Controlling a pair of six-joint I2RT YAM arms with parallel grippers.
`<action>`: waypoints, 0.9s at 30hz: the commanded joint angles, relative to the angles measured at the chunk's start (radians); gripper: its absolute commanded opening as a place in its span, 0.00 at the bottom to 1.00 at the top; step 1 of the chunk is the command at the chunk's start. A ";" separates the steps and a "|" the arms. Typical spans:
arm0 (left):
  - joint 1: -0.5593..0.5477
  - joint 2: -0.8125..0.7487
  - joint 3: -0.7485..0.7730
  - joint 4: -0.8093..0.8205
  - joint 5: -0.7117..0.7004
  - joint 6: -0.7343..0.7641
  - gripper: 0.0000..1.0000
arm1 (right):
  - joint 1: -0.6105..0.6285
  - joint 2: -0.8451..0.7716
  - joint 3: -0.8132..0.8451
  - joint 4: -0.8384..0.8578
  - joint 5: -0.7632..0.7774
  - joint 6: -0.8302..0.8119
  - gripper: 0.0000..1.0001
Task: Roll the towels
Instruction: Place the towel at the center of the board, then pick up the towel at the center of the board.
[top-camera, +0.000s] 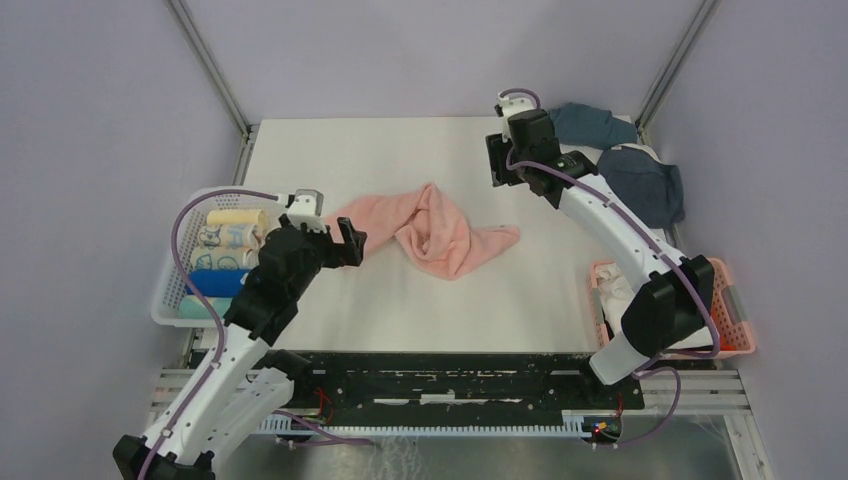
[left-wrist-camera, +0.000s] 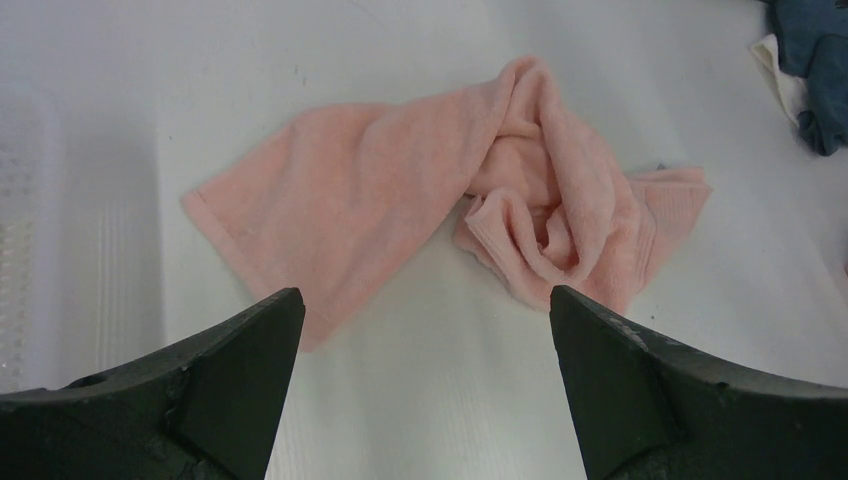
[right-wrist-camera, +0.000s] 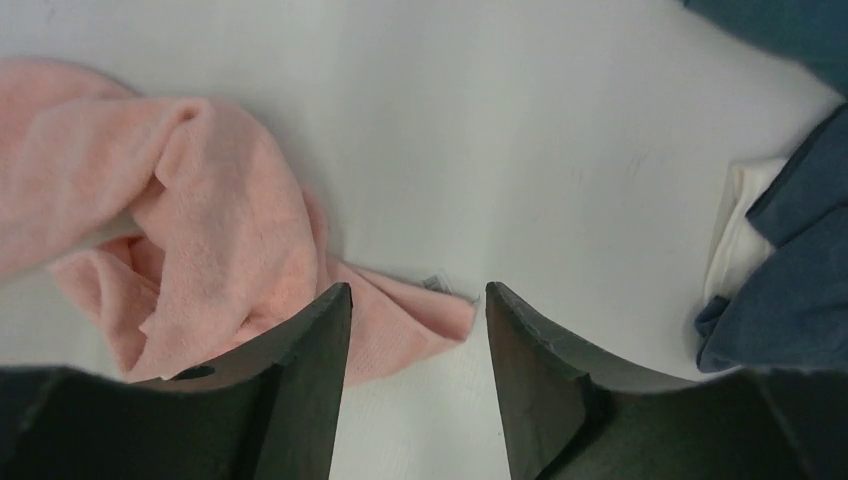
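A pink towel (top-camera: 430, 228) lies crumpled and twisted in the middle of the white table, its flatter end pointing left. In the left wrist view the pink towel (left-wrist-camera: 400, 200) spreads just beyond my left gripper (left-wrist-camera: 425, 300), which is open wide and empty. From above, the left gripper (top-camera: 352, 240) sits at the towel's left end. My right gripper (top-camera: 497, 165) hovers at the far side of the table, right of the towel. Its jaws stand open with nothing held, and the right gripper (right-wrist-camera: 418, 290) looks down on the towel's tagged corner (right-wrist-camera: 445, 310).
A slate blue towel (top-camera: 590, 125) and a dark navy towel (top-camera: 645, 185) are heaped at the back right, with a bit of white cloth (right-wrist-camera: 735, 230) under them. A white basket (top-camera: 165, 300) at the left holds several rolled towels. A pink basket (top-camera: 735, 310) stands at the right.
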 joint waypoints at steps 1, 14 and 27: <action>-0.003 0.069 0.042 -0.034 0.037 -0.101 0.99 | 0.004 -0.066 -0.093 0.018 -0.055 0.032 0.62; 0.029 0.453 0.150 -0.088 -0.021 -0.138 0.99 | 0.169 -0.074 -0.417 0.126 -0.228 0.130 0.72; 0.209 0.699 0.183 -0.092 0.065 -0.146 1.00 | 0.452 0.090 -0.414 0.260 -0.051 -0.076 0.80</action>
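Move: From the left gripper, the pink towel's near-left corner lies roughly 4 cm ahead, 3 cm to the left and 18 below; the basket of rolled towels is about 5 cm ahead and 23 to the left. From the right gripper, the towel's near edge, on its bunched part, is about 15 cm back, 12 left and 20 below. The dark blue towels lie level with that gripper, 22 cm to its right; the teal towel is 13 ahead, 13 right. Bring both grippers down to the pink towel's near side together. Sweep the right one back, down and left, about 15 cm back and as far down, opening its fingers wider and turning it some 25 degrees counter-clockwise as it tips down. Drop the left, kept wide open, about 15 cm over the near-left corner, easing forward and finally left while tipping down about 35 degrees. ##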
